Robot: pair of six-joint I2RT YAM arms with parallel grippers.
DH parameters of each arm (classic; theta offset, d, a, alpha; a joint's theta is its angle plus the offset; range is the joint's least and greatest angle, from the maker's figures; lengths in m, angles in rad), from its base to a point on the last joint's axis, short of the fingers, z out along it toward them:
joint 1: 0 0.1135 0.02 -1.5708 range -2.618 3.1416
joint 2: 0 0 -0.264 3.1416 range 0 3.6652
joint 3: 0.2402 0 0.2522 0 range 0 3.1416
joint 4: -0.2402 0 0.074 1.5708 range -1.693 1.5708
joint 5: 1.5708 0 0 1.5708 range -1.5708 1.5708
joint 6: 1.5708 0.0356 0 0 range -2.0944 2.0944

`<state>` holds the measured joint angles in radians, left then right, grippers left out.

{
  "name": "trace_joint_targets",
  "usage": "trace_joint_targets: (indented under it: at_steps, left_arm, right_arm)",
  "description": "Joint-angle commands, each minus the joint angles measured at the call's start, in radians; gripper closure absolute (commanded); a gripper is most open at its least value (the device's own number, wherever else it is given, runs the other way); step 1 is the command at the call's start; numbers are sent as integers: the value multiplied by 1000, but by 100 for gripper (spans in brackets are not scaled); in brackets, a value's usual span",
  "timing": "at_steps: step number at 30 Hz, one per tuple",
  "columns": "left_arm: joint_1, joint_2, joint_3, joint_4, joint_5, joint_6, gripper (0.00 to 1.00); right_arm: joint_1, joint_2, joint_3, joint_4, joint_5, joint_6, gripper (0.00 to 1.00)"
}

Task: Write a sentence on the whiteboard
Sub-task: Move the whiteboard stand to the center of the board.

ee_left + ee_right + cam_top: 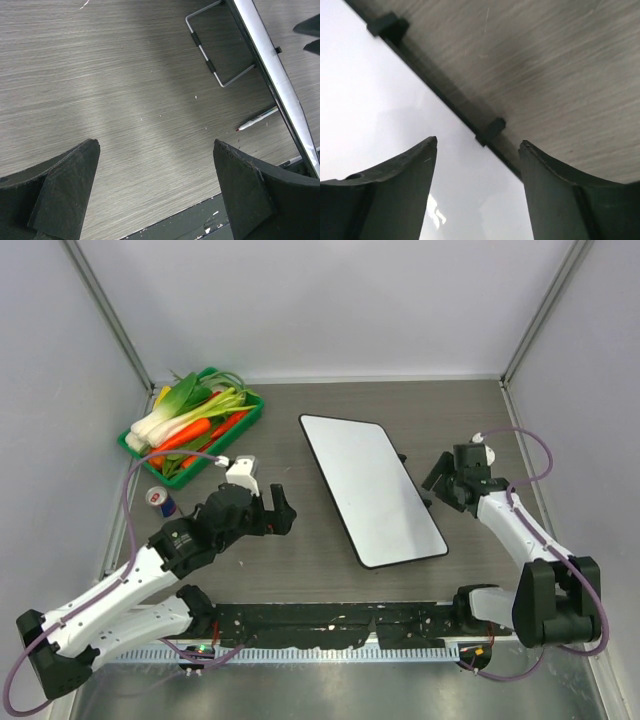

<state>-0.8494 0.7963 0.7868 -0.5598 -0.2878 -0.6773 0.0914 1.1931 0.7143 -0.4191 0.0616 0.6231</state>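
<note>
The whiteboard (370, 488) lies slanted at the table's middle, and its glossy face shows plain white. The sentence is out of view. My left gripper (285, 510) hangs open left of the board over bare wood, its fingers wide apart (156, 145). In the left wrist view the whiteboard's edge (270, 65) stands raised on a wire stand (215, 50), with a red-tipped pen (257, 119) lying beneath it. My right gripper (437, 478) is at the board's right long edge. It is open (478, 142), one finger over the whiteboard (370, 100) and the other beyond the frame, near a black clip (490, 131).
A green tray (255, 405) of leeks and carrots stands at the back left. A small red and blue can (160, 500) sits near the left arm. A black strip (330, 620) runs along the near edge. Grey walls close in both sides.
</note>
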Motion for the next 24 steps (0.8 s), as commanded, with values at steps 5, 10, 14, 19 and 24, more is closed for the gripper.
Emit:
trace_joint_targets:
  at_steps: [5, 10, 14, 19, 24]
  left_arm:
    - [3, 4, 22, -17, -27, 5, 0]
    - [10, -5, 29, -35, -47, 10, 1]
    - [16, -5, 35, -38, -54, 15, 0]
    - [21, 10, 54, -45, -56, 25, 0]
    - [26, 18, 74, -61, -79, 28, 0]
  right_arm:
    - [-136, 189, 77, 118, -40, -79, 75]
    - [-142, 275, 50, 146, -118, -102, 98]
    - [-142, 287, 11, 178, -128, -102, 99]
    - [-140, 313, -9, 203, -157, -102, 99]
    - [-139, 326, -32, 218, -223, -89, 99]
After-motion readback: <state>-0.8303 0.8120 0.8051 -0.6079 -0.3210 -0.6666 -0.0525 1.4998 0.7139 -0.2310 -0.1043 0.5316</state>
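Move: The near foot on the whiteboard stand's right edge is almost straight under the right hand, about 7 cm below and some 2 cm ahead, 1 cm to the right. The far foot is roughly 12 cm ahead and 4 cm left at like height; the board's middle is about 10 cm left, 4 cm ahead and 3 cm below. From the left hand, the near foot lies some 12 cm ahead, 26 cm right and 18 cm below. The right fingers, wide open at first, shut on nothing and come down with their closed tips against the stand's near foot at the board's low right edge. The right hand sinks about 6.5 cm, swinging some 4 cm right and a little forward on the way, then eases 2 cm back left towards the board and tips roughly 10 degrees steeper. ##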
